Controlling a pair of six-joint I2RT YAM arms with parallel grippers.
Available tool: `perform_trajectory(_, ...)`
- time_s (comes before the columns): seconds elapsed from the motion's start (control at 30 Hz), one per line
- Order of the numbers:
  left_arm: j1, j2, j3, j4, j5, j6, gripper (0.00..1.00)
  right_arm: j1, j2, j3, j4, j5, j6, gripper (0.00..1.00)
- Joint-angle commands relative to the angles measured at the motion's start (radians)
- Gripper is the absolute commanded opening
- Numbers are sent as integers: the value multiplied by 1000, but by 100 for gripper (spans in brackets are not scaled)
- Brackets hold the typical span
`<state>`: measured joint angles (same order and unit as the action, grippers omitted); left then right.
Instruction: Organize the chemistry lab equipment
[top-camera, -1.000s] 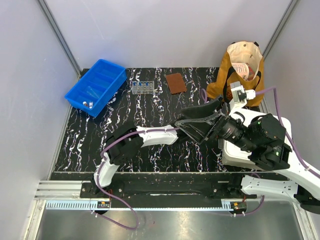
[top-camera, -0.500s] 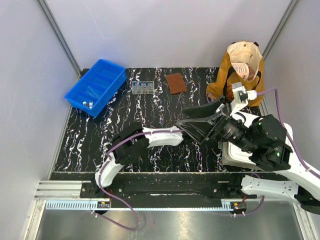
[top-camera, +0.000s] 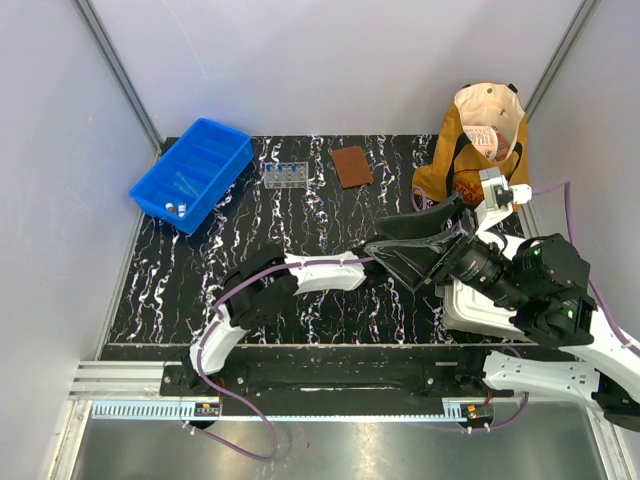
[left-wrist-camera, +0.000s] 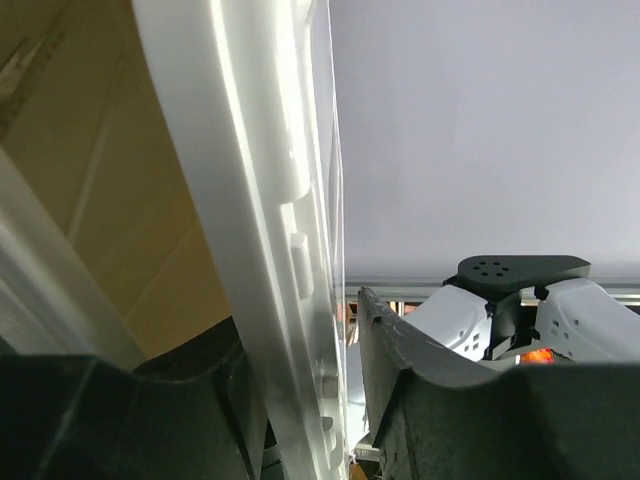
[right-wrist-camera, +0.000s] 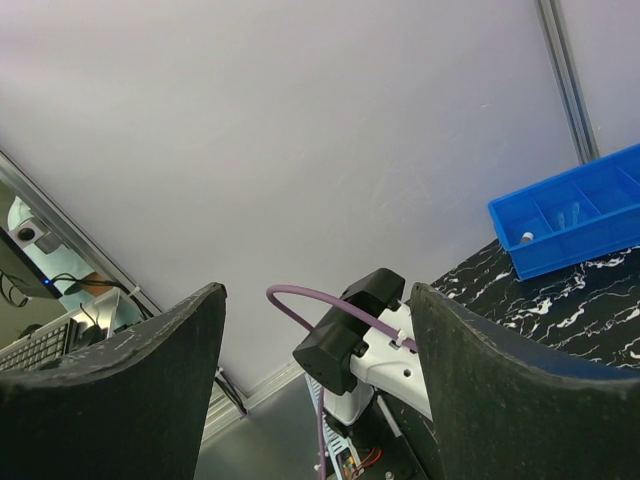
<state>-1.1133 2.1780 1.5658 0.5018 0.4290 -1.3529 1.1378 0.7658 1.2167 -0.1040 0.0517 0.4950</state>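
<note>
A small clear tube rack (top-camera: 285, 175) with blue-capped tubes stands at the back of the table. Two white-capped vials (top-camera: 175, 207) lie in the blue bin (top-camera: 215, 150). My right gripper (top-camera: 385, 250) hangs raised over mid-table, open and empty (right-wrist-camera: 318, 300). It hides my left gripper in the top view; only the left arm (top-camera: 320, 270) reaches under it. In the left wrist view, the rim of a white plastic container (left-wrist-camera: 270, 250) stands between the left gripper's (left-wrist-camera: 300, 330) parted jaws. A gap shows beside the right finger (left-wrist-camera: 400, 360).
The white container (top-camera: 470, 310) sits at the right, partly under the right arm. A tan tote bag (top-camera: 480, 140) stands at the back right corner. A brown square pad (top-camera: 351, 165) lies near the rack. The blue bin (right-wrist-camera: 575, 215) also shows in the right wrist view.
The right arm has drifted right. The left forearm has slid a little to the right under it. Rack, bin and bag have not moved.
</note>
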Motion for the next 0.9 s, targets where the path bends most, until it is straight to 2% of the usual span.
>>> perform_trajectory(0.0,15,-73,3,-5,-35,60,42,-1,-16,4,1,22,-10,80)
perform_trajectory(0.3,30,-161,8,-219,-127,179,54,-1,-37,-5,-25,51,-15,80)
perform_trajectory(0.5,43,-208,8,-299,-168,248,60,0,-39,-14,-31,73,-22,81)
perform_trajectory(0.73,46,-279,20,-486,-288,373,61,-1,-34,-11,-72,128,-38,81)
perform_trajectory(0.87,44,-290,16,-465,-276,387,60,-1,-36,-9,-106,195,-50,81)
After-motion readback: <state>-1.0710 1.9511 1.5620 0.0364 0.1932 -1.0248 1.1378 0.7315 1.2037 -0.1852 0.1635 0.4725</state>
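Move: The lid lies over the storage bin with its left edge between the left hand's already loosening fingers; its middle is about 18 cm to that hand's right and 5 cm ahead, at about fingertip height. The bin's middle is below that, some 7 cm lower than the hand, and the mustard bag stands roughly 32 cm ahead and 9 cm to the right. From the right hand the lid is about 28 cm right, 12 cm ahead and 30 cm down. The left hand finishes letting go of the lid's left edge, its fingers spreading further from partly open to a bit over half open as it dips about a centimetre, comes free and backs off to the left and forward, some 5.5 cm and 4.5 cm, rising back to just above its starting height. As it clears the bin the wrist turns about 25 degrees, tipping the fingers down and swinging them a little forward, while the open, empty right hand high above drifts about 2 cm down, right and forward. ##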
